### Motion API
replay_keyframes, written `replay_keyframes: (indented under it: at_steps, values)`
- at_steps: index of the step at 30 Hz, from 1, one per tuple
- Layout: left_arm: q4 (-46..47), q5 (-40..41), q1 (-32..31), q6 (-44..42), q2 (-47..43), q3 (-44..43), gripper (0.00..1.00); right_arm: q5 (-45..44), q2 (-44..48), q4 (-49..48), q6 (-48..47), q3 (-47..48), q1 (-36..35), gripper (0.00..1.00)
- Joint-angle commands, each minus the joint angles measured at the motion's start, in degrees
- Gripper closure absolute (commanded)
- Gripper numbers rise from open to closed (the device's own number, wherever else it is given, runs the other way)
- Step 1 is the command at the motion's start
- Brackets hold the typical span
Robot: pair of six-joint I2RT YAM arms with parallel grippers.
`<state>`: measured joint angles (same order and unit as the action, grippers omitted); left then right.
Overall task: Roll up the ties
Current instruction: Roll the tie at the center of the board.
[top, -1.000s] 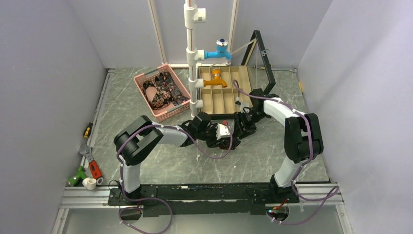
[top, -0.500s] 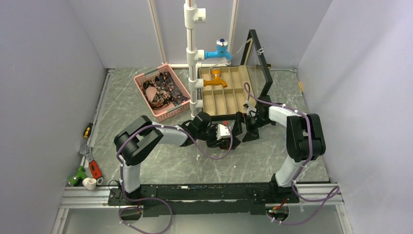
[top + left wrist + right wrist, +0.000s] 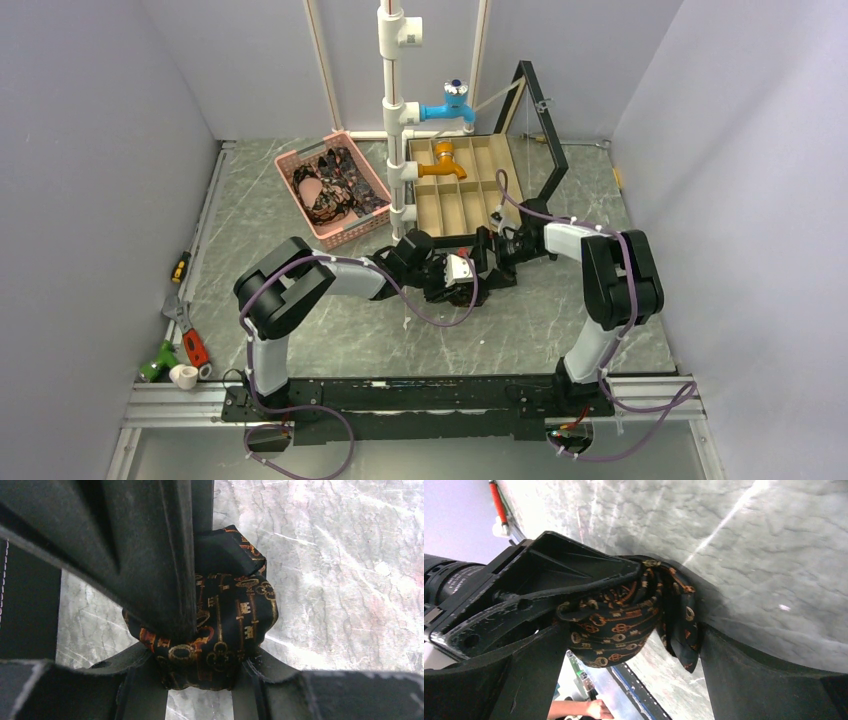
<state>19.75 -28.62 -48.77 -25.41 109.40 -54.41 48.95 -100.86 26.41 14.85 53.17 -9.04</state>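
A rolled tie (image 3: 227, 622), black with gold and orange keys, sits between the fingers of my left gripper (image 3: 202, 672), which is shut on it just above the marble table. In the right wrist view the same rolled tie (image 3: 616, 625) lies between the wide-open fingers of my right gripper (image 3: 631, 637); its loose tail hangs by the right finger. The left gripper's finger (image 3: 549, 580) clamps the roll there. Seen from above, the two grippers (image 3: 478, 272) meet mid-table. More ties (image 3: 340, 180) lie heaped in the pink basket (image 3: 338, 237).
A wooden compartment box (image 3: 465, 195) with its black lid raised stands just behind the grippers. A white pipe stand (image 3: 395, 120) with blue and orange taps rises beside it. Hand tools (image 3: 185, 340) lie at the table's left edge. A person's hand (image 3: 589, 709) shows beyond the near edge.
My right gripper has opened wide and its wrist has swung back and then returned around the roll. The left gripper has stayed still, shut on the tie.
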Motion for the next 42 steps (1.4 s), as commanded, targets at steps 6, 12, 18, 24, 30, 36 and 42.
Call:
replay_keyframes:
  at_steps: [6, 12, 18, 24, 30, 36, 42]
  values:
    - [-9.9, 3.0, -0.3, -1.4, 3.5, 1.4, 0.71, 7.0, 6.7, -4.2, 3.9, -0.1, -3.0, 0.00]
    - [-9.6, 2.9, -0.4, -1.0, 3.6, 1.4, 0.70, 2.4, 6.3, -1.6, 2.6, -0.4, -4.3, 0.00]
    - [-9.6, 3.1, -0.4, -1.4, 3.2, 1.8, 0.70, -5.5, 3.5, 4.0, -0.1, 0.6, -5.4, 0.12]
    - [-9.3, 3.2, -0.4, -1.2, 2.8, 2.2, 0.69, -8.0, 3.6, 6.1, 0.3, 0.0, -5.2, 0.18]
    - [-9.1, 3.2, -0.4, -1.5, 2.7, 2.2, 0.69, -7.2, 2.1, 6.4, 1.0, 1.7, -4.3, 0.35]
    - [-9.1, 3.3, -0.4, -1.4, 3.0, 2.2, 0.68, -5.4, 2.7, 7.3, 1.4, 3.1, -4.4, 0.60]
    - [-8.1, 2.7, -0.4, -1.8, 2.8, 2.9, 0.67, -6.2, 2.7, 9.9, 1.5, 5.0, -4.4, 0.60]
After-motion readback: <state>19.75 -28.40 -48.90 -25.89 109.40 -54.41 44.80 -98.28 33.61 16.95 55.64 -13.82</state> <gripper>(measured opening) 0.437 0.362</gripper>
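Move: The rolled tie is already pinched in the left fingers, its middle about 1 cm to the right of that hand point. From the wide-open right hand the roll lies some 3 cm to the left, 2 cm back and 2 cm below, with its loose end about 2 cm left, level fore and aft and 3 cm below. The compartment box's middle is about 19 cm ahead of the right hand and 4 cm left; the white pipe's foot is 9 cm ahead and 16 cm left. With its fingers still wide open, the right hand sweeps up about 3.5 cm and some 2 cm left over the tie roll that the left hand keeps pinched and motionless, then comes down about 3 cm and 1 cm back towards its base. Its fingers close from wide open to roughly a third, ending in a pinch on the right-hand part of the roll and its loose end, with a small rise and a slight tilt back of the wrist roll of under ten degrees as they shut. ##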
